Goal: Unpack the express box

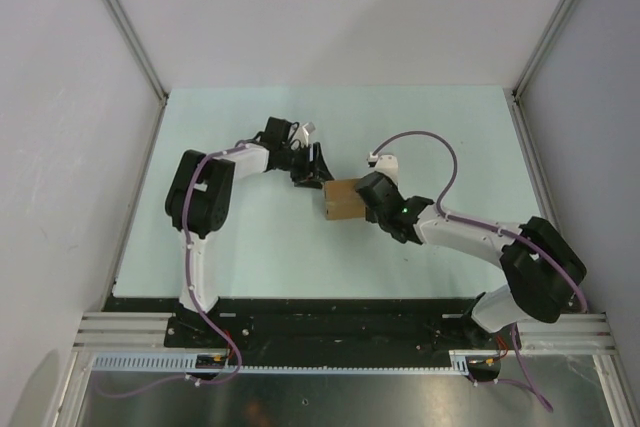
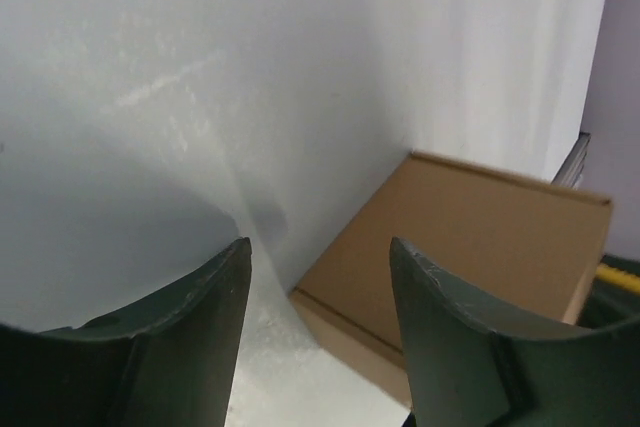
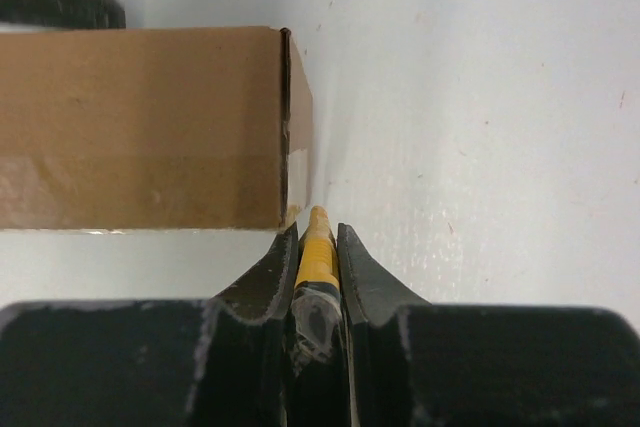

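The express box (image 1: 342, 200) is a small brown carton standing on the pale table (image 1: 250, 247) between my two arms. My left gripper (image 1: 313, 169) is open just beyond the box's far-left corner, with nothing between its fingers. In the left wrist view the express box (image 2: 470, 237) shows past the right finger (image 2: 450, 337). My right gripper (image 3: 318, 232) is shut on a slim yellow cutter knife (image 3: 317, 247), whose tip sits by the lower right corner of the express box (image 3: 140, 127). From above, the right gripper (image 1: 372, 199) is against the box's right side.
White walls with metal posts (image 1: 120, 17) enclose the table on three sides. A black rail (image 1: 330, 322) carrying the arm bases runs along the near edge. Cables loop over both arms.
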Action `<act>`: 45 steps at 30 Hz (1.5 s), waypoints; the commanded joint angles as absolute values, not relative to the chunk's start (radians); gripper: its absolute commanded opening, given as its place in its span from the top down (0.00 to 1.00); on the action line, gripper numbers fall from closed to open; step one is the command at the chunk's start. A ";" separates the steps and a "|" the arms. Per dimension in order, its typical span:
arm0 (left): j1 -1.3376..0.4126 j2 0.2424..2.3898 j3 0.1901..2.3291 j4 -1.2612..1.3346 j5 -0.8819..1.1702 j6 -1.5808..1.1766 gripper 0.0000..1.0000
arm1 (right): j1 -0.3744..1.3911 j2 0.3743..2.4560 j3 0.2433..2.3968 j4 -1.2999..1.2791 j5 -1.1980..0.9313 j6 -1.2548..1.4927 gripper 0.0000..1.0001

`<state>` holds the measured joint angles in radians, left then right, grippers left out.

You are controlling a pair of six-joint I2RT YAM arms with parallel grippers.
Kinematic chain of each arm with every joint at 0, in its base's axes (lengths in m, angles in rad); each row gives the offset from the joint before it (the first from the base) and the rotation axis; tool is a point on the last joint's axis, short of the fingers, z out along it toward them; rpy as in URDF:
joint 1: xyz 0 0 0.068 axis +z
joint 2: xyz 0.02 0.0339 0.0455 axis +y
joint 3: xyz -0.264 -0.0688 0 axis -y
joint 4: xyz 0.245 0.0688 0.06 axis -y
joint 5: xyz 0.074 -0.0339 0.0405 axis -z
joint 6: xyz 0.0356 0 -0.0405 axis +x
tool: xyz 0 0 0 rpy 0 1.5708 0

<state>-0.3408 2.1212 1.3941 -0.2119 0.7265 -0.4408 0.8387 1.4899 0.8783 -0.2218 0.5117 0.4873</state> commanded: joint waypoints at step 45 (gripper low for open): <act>-0.703 1.689 1.381 -0.517 -0.107 -0.594 0.05 | 0.661 1.256 0.899 -0.021 0.362 0.506 1.00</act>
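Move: The express box lies with its middle some 5 cm right of the left hand and 4 cm back from it, about 1 cm lower; this hand is at the box's far left corner. From the right hand, which already holds the yellow cutter by the box's near right corner, the box's middle is roughly 6 cm ahead, 6 cm left and 4 cm below. The cutter is about 10 cm right of the left hand and 9 cm back, 1 cm higher. The box is left alone as both hands rise from it, about 10 cm each. The left comes free of the far left corner, dodging left first, then swings back and right over the box, fingers opening almost fully and tipping further down. The right keeps the cutter gripped, lifting it up off the near right corner, ending slightly forward and right with its fingers tilted somewhat up. ##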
